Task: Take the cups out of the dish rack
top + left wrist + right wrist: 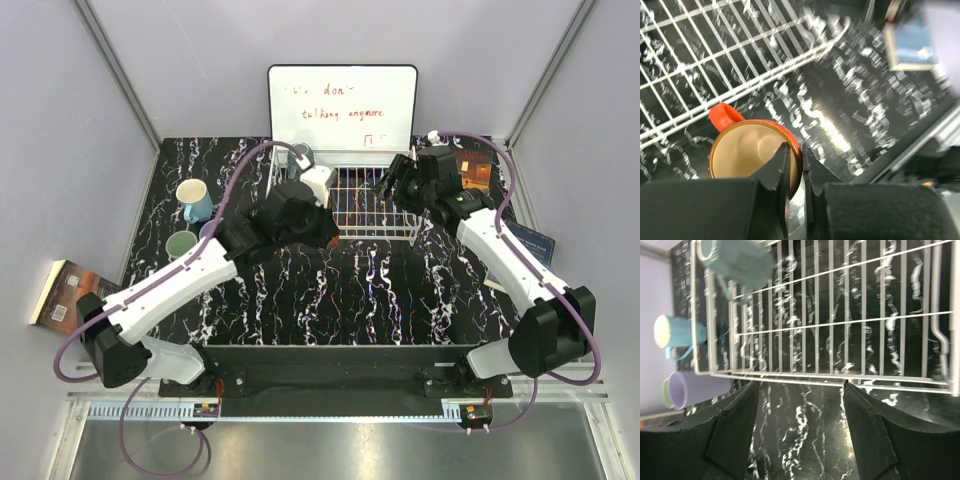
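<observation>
A small orange cup [747, 150] with a cream inside sits in my left gripper [796, 150], which is shut on its rim, one finger inside and one outside, just beside the front rim of the white wire dish rack [740, 60]. From above, the left gripper [305, 210] is at the middle of the rack's [345, 200] front edge. A dark grey cup [300, 158] stands in the rack's back left corner. My right gripper [800, 390] is open and holds nothing, over the rack's right side [395, 180]. Light blue mug [195, 200], pale green cup [182, 243] and lilac cup [695, 388] stand on the table to the left.
A whiteboard [342, 105] with red writing leans behind the rack. One book [65, 295] lies off the table's left edge. Two more books [475, 170] [535, 245] lie at the right. Grey walls close in the black marbled table [350, 290].
</observation>
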`<move>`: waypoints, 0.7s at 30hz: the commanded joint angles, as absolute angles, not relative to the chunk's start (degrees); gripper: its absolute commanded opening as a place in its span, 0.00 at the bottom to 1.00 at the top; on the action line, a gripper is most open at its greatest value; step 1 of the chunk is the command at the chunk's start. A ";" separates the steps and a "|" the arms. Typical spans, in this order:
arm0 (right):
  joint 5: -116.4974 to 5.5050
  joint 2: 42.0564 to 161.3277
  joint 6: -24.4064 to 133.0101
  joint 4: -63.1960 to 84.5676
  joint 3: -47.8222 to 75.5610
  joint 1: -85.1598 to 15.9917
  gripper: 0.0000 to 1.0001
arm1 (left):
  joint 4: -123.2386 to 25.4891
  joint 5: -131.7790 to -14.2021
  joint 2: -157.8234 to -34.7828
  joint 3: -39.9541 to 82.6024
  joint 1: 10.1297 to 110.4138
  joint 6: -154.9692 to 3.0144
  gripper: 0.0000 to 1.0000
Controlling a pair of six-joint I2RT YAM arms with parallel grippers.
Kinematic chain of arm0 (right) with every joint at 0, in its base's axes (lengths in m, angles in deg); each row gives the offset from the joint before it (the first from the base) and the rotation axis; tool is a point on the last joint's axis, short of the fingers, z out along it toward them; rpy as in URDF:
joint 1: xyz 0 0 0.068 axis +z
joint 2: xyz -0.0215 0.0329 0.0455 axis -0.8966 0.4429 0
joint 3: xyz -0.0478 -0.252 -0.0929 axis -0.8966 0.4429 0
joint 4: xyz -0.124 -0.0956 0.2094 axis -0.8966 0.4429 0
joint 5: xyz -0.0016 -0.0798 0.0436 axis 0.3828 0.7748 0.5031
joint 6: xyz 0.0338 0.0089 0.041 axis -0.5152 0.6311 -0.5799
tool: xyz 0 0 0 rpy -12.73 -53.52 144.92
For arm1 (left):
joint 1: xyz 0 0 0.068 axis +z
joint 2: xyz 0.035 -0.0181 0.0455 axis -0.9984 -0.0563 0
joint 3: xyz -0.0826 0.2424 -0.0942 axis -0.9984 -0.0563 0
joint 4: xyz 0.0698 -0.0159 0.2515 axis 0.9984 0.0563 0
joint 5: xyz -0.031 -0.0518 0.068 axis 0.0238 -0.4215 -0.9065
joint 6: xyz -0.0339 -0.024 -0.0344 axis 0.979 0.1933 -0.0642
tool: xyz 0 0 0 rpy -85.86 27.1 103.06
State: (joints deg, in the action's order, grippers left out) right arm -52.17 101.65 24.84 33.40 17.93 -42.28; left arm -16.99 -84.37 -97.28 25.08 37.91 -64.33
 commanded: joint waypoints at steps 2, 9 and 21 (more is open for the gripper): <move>-43.99 102.35 26.49 38.12 13.39 -42.35 0.75 | -17.33 -93.55 -102.45 23.16 34.05 -68.57 0.00; -41.88 100.68 26.14 39.01 13.65 -43.14 0.75 | -16.89 -94.79 -113.96 28.33 30.00 -69.80 0.00; -43.02 99.45 25.70 39.62 15.94 -43.50 0.75 | -18.38 -89.25 -126.09 33.79 26.74 -69.10 0.00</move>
State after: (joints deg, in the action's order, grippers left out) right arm -43.95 101.56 25.37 39.94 15.94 -43.11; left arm -14.85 -91.32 -125.06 30.43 27.20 -68.31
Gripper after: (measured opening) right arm 0.753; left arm 0.112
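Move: The left hand already pinches the orange cup by its rim. The bare counter in front of the dish rack, where the cup is taken, lies roughly 25 cm below this hand, 3 cm back and 8 cm to the right. The rack's middle is about 16 cm ahead and 5 cm right, the grey mug in it 24 cm ahead and 6 cm left. The purple cup stands 26 cm left and 6 cm ahead. From the right hand, that counter spot is some 15 cm back, 12 cm left and 22 cm down. Sinking steeply by about 17 cm, the left hand lowers the orange cup past rack height towards the bare counter in front of the rack, also drifting some 7 cm right and easing off at the end. Its fingers tip about 25 degrees steeper and keep their pinch on the rim. The right hand, empty and open, shifts about 3 cm right. ##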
